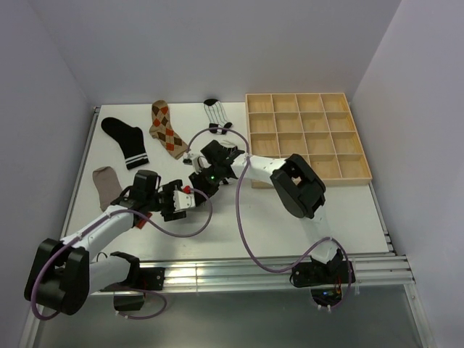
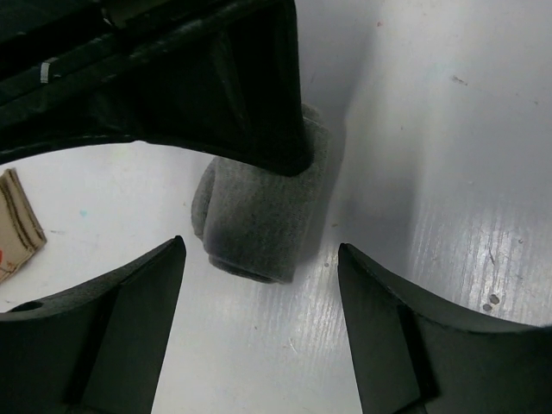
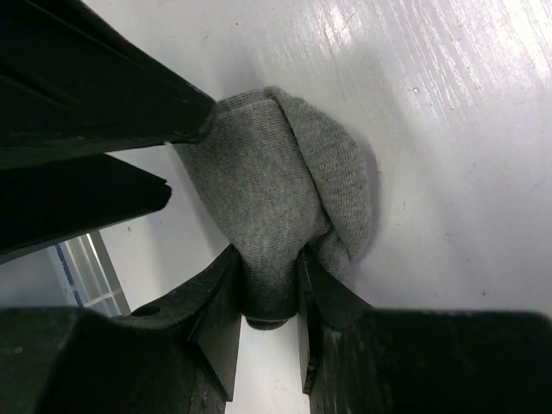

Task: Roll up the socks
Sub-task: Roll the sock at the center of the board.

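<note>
A plain grey sock [image 3: 276,190], bundled into a roll, lies on the white table. My right gripper [image 3: 269,267] is shut on its near end, one finger on each side. In the left wrist view the same grey sock [image 2: 259,216] sits just beyond my left gripper [image 2: 260,250], which is open and touches nothing. The right gripper's dark fingers [image 2: 216,78] pinch the roll from either side. From the top camera the two grippers meet mid-table, left [image 1: 187,196] and right [image 1: 204,176], and hide the roll.
Four flat socks lie at the back left: black with white bands [image 1: 125,141], argyle [image 1: 167,129], striped [image 1: 216,114] and taupe [image 1: 107,185]. The wooden grid tray [image 1: 297,95] stands at the back right. Cables loop over the table's middle.
</note>
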{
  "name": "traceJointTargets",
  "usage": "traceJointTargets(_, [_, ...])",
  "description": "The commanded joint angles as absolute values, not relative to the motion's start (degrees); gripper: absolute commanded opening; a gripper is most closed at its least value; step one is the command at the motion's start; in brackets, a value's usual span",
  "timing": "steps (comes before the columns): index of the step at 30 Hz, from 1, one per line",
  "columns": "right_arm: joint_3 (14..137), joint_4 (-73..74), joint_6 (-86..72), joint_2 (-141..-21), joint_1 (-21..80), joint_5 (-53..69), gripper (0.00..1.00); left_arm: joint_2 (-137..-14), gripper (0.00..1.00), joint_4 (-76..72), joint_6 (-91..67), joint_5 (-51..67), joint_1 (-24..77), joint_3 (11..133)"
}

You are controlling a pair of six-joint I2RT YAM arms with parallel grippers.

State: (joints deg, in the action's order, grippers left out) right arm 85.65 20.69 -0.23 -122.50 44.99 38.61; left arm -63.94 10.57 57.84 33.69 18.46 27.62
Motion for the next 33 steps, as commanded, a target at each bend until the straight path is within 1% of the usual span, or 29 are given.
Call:
traceJointTargets(1, [86.22,27.15,1.14,-126.56,44.56,36.03,0.24,-65.48,0.76,6.25,60.03,33.22,19.33,27.16])
traceJointTargets(11, [87.89,30.06,1.85,-128.67,43.68,38.23,0.24,-73.46,0.74,2.99,61.08,33.13,20.21,29.26])
traceJointTargets(17, [87.98,31.11,2.37,-128.85,42.72,40.08,0.25,-75.67,0.73,1.06,60.38,33.14,21.27,29.88])
traceJointTargets(23, [88.77,32.78,3.25,-130.16,42.01,42.62,0.26,-78.31,0.70,2.55,60.38,31.91,23.02,32.25])
traceJointTargets(26, [88.59,32.52,3.08,-130.34,41.40,43.24,0.27,-79.88,0.68,4.39,60.47,31.73,23.73,33.83])
traceJointTargets(29, [87.63,31.64,2.99,-129.90,40.78,44.56,0.28,-81.90,0.62,6.85,60.47,31.55,24.17,35.50])
traceJointTargets(33, [86.22,30.85,2.81,-129.29,40.34,45.96,0.29,-84.28,0.52,9.84,60.73,32.08,24.43,37.44])
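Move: The half-rolled grey sock lies about 4 cm to the right of my left hand, 2 cm farther out and 4 cm lower. From that hand the black striped sock is about 13 cm right and 12 cm out, the argyle sock some 22 cm out and 4 cm left, and the red-striped sock some 18 cm left and 1 cm out, all about 5 cm lower. My right hand already pinches the grey sock's end; the bundle's middle lies about 2 cm left of it and 1 cm lower, level fore and aft. I lower my open left hand about 4 cm, mostly early on, then slide it some 3 cm to the right and slightly forward, bringing its fingers astride the grey bundle and narrowing them partway until they meet its sides. My right hand keeps its pinch on the sock's end, rolling about 10 degrees with its forward side dipping and easing about 1 cm to the right late on. ##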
